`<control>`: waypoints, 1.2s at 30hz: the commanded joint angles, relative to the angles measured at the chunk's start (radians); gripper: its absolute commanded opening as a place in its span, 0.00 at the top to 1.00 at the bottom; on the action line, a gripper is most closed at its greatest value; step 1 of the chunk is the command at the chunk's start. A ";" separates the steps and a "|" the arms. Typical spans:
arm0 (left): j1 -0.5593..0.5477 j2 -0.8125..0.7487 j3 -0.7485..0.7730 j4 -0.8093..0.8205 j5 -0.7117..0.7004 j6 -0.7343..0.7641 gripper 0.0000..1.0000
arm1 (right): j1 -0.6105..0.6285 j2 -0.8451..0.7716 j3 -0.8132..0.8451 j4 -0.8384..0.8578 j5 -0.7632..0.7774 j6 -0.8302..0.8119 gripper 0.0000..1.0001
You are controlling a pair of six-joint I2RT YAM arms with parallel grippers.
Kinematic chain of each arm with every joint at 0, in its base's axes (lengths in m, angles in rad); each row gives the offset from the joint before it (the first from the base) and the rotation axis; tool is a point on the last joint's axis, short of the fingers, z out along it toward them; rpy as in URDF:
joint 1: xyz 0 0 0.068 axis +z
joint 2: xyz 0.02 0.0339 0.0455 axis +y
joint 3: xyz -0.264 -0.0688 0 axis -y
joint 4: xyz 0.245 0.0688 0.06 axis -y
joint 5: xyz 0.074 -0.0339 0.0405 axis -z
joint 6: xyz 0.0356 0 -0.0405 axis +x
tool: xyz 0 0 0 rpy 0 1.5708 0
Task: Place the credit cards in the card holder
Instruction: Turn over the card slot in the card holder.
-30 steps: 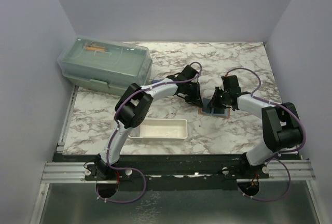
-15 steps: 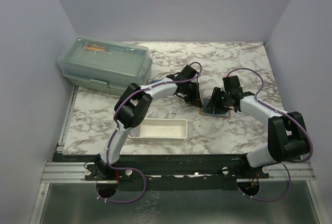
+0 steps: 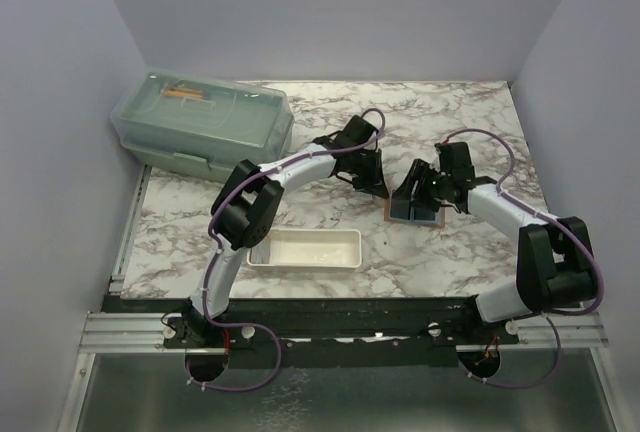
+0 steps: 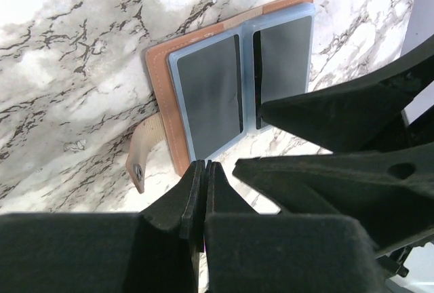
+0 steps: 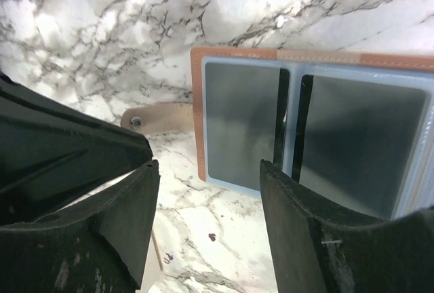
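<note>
The card holder [image 3: 414, 215] lies open and flat on the marble, tan-brown [image 4: 161, 96] with a studded strap [image 4: 139, 161]. Two blue-grey credit cards [image 4: 209, 93] [image 4: 283, 69] lie side by side in its pale sleeves; the right wrist view shows them too [image 5: 244, 127] [image 5: 352, 150]. My left gripper [image 3: 378, 184] is shut with nothing between its fingers [image 4: 201, 165], just off the holder's edge near the strap. My right gripper [image 3: 412, 192] stands open [image 5: 207, 171] over the holder's left sleeve, holding nothing.
A white rectangular tray [image 3: 305, 250] sits near the front, left of centre. A translucent green lidded box [image 3: 205, 127] stands at the back left. The two grippers are close together over the holder; the right gripper's fingers [image 4: 339, 110] fill the left wrist view's right side.
My right gripper has opened from shut and its arm shifted slightly right. My left gripper stayed shut and its arm drew a little toward the back.
</note>
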 commanded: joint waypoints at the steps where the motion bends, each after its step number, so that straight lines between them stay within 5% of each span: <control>1: -0.013 -0.010 0.049 -0.022 0.034 -0.010 1.00 | -0.031 -0.010 0.006 0.038 -0.040 0.009 0.36; 11: -0.022 0.056 0.096 -0.021 0.021 -0.008 0.69 | -0.031 0.107 0.039 0.014 0.041 -0.078 0.87; 22: -0.038 0.088 0.105 -0.021 -0.004 0.012 0.53 | -0.032 0.092 0.017 -0.022 0.133 -0.086 0.90; 36: -0.043 0.122 0.126 -0.020 -0.019 0.011 0.46 | -0.031 0.165 0.009 -0.005 0.137 -0.066 1.00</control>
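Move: The left card slot of the open card holder lies about 4 cm to the right of my left fingertips, level with them and some 5 cm below; my right hand is directly above it, about 4 cm up. The stack of right slots is about 6 cm to the right of my right hand and 1 cm back, at the same depth. The holder's strap is about 1 cm to the left of my left hand, straight ahead 0, and 5 cm below. I shut my open right fingers as I bring them down about 4 cm and some 3 cm to the right, rolling the hand slightly left side down, until the closed tips rest on the left slot's inner edge beside the spine. Meanwhile I shift my left hand about 2 cm right, first rising a little, then sinking, and open its shut fingers about halfway around the left slot's outer near corner. ##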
